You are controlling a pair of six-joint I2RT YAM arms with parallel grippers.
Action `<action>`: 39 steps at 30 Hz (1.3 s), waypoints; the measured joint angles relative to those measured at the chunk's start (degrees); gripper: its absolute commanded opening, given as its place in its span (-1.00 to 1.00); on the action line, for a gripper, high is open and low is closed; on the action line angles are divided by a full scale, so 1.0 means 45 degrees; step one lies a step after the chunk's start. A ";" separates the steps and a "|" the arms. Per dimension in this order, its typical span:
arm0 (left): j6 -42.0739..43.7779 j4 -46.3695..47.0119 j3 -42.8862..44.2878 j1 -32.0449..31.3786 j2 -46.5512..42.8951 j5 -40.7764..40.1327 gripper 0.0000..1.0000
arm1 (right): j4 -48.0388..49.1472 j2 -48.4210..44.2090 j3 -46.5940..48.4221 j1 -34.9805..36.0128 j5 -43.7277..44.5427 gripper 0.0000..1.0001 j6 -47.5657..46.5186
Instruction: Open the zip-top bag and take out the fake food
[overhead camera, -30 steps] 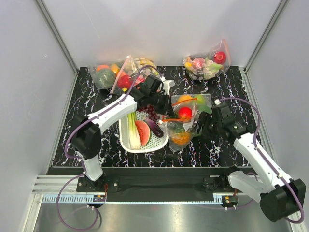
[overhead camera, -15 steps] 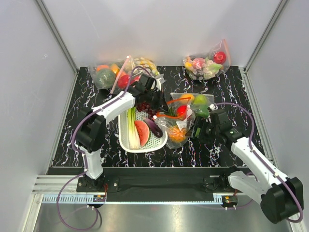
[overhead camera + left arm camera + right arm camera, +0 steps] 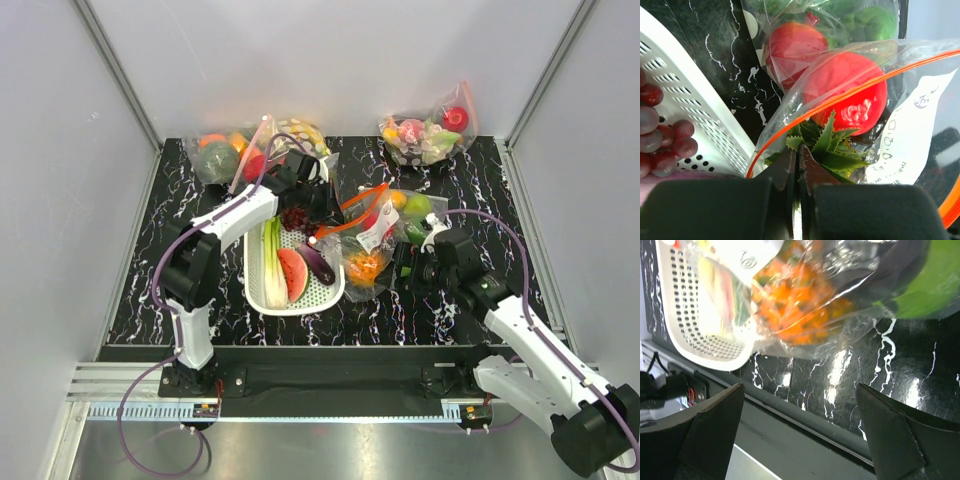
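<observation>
The zip-top bag lies just right of the basket, its orange-red strip slanting up to the right. Inside it are the orange pineapple, a green fruit and a red fruit. My left gripper is shut on the bag's edge by the zip strip. In the left wrist view the jaws meet on the film next to the pineapple's green crown. My right gripper is open and empty beside the bag's right side. In the right wrist view the bag lies beyond its fingertips.
A white basket left of the bag holds a leek, a watermelon slice, an eggplant and grapes. Other produce bags lie at the back left, back middle and back right. The table's front edge runs under my right arm.
My left gripper has pulled the bag's edge back and left, stretching the zip strip and dragging the bag toward the basket. My right arm has shifted a little left and nearer.
</observation>
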 measured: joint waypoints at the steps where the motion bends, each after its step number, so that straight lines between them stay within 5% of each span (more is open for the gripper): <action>1: 0.0000 0.0000 0.0024 0.0005 0.0044 -0.0005 -1.00 | -0.0146 -0.0083 0.0029 0.0092 0.0000 0.99 -0.0092; 7: -0.0029 -0.0005 0.0029 0.0015 0.0185 -0.0015 -1.00 | -0.0384 0.0053 0.0029 0.0379 0.0019 0.99 -0.0466; 26: -0.0345 -0.0005 0.0029 0.0015 0.0194 -0.0015 -1.00 | 0.3847 0.4843 -0.0563 0.0423 -0.0578 0.96 -0.0933; 27: -0.0350 -0.0005 0.0029 0.0015 0.0194 -0.0015 -1.00 | 0.4046 0.4896 -0.0651 0.0452 -0.0607 0.90 -0.0933; 36: -0.0389 -0.0112 0.0228 0.0063 0.0316 -0.0049 -1.00 | 0.4653 0.4945 -0.1107 0.0617 -0.0636 -0.60 -0.0913; 39: -0.0393 -0.0223 0.0364 0.0058 0.0374 -0.0044 -1.00 | 0.4580 0.4697 -0.1107 0.0627 -0.0520 -0.76 -0.0855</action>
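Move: The closed near end of the zip-top bag, beside the fake pineapple, lies some 8 cm below the right hand, about 4 cm to its left and 2 cm ahead. The pineapple is roughly 7 cm left and 3 cm ahead, the red fruit in the bag about 14 cm ahead and 5 cm left, and the eggplant some 18 cm left and 4 cm ahead. From the left hand, that end is about 13 cm back, 9 cm right and 8 cm down. The bag's closed near end is taken by the right hand: after easing back a touch, the open gripper sinks about 8 cm towards it, carrying some 3 cm forward and as much left, then shuts most of the way to pinch the film beside the pineapple. The left hand stays put, shut, keeping hold of the bag's orange-zipped lip. ##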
